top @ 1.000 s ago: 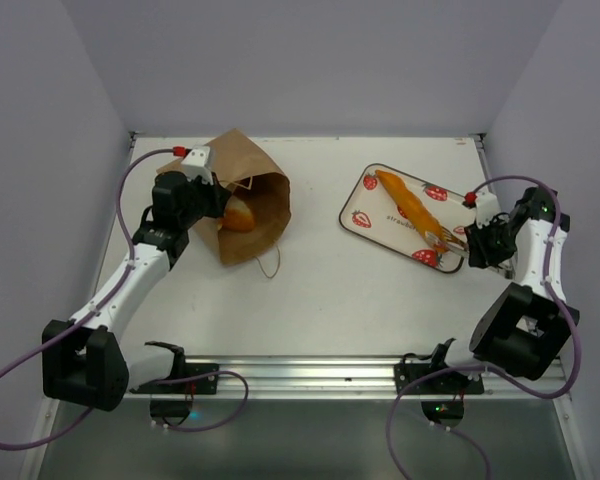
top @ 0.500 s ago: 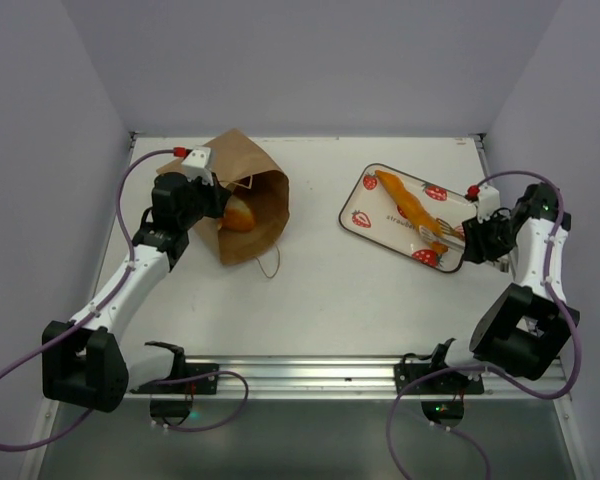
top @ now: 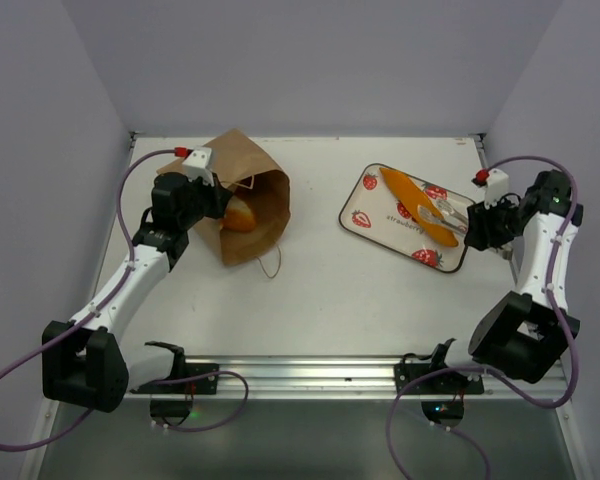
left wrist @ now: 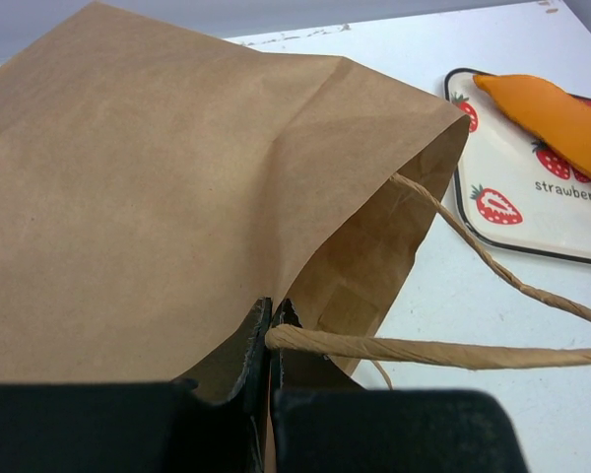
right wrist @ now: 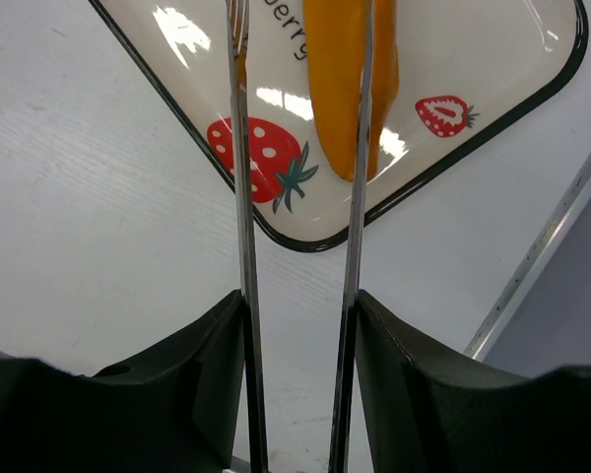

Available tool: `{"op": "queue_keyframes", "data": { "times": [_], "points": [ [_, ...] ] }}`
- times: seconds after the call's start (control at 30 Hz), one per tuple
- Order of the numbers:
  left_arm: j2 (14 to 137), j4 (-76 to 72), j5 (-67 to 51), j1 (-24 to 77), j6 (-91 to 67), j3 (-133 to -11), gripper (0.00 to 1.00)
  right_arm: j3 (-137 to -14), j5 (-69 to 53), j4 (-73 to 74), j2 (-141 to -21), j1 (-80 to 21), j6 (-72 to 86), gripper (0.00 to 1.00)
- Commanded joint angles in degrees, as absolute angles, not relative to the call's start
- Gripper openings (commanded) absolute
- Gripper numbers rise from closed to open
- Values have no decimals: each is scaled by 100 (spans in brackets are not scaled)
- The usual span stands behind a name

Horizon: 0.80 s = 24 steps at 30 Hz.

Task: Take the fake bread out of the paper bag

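Note:
The brown paper bag (top: 242, 205) lies on its side at the left, mouth towards the right. A round piece of fake bread (top: 239, 213) sits inside the mouth. My left gripper (top: 216, 198) (left wrist: 270, 313) is shut on the paper bag where the twisted handle (left wrist: 424, 350) joins the rim. A long orange fake bread (top: 417, 205) (right wrist: 350, 79) lies on the strawberry tray (top: 365, 215). My right gripper (top: 477, 225) (right wrist: 298, 301) is shut on metal tongs (top: 443, 214) (right wrist: 239, 197). The tongs' arms stand apart over the near end of that bread.
The strawberry tray (right wrist: 276, 108) sits at the back right, close to the table's right edge rail (right wrist: 547, 246). The bag's second handle (top: 270, 262) trails on the table in front of the bag. Purple walls close in the back and sides.
The right gripper has risen a little with the tongs, whose arms have spread wider. The long bread has shifted slightly on the tray. Left arm and bag unchanged.

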<state>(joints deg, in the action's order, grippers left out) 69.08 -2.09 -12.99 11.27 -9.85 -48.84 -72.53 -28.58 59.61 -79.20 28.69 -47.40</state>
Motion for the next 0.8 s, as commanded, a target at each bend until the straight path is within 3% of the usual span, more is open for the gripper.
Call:
{"op": "queue_keyframes", "data": {
  "times": [0.0, 0.27, 0.77],
  "points": [
    [6794, -580, -1652, 1090, -949, -4930, 0, -7716, -3445, 6248, -7664, 2874, -4790, 48],
    [6855, -571, -2047, 1099, -1186, -5071, 0, -8033, -3841, 6662, -7603, 2523, -4904, 48],
    [7066, -580, -2672, 1160, -1784, -5264, 0, -7840, -3253, 5881, -7558, -394, -4096, 46]
  ]
}}
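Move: The fake bread still in the paper bag lies far off to the right hand's left, about 58 cm, some 12 cm farther ahead and 12 cm lower. The bag's mouth, on the near side of that bread, is about 53 cm left and 13 ahead. Just under the tongs' tips, the already freed orange bread lies on the strawberry tray, about 14 cm ahead and 13 left. From the left hand, the bagged bread is about 4 cm ahead, 3 right and 16 below. The right hand, still gripping the spread tongs, first lifts about 4 cm clear of the orange bread and then sweeps fast to the left, some 16 cm in all, swinging the tongs over the tray towards the bag's mouth while turning nearly 30 degrees counter-clockwise. Meanwhile the left hand keeps its pinch on the bag's upper rim beside the paper handle and draws that rim about 3 cm right and slightly back, turning a little clockwise, so the mouth is brought towards the coming tongs. ##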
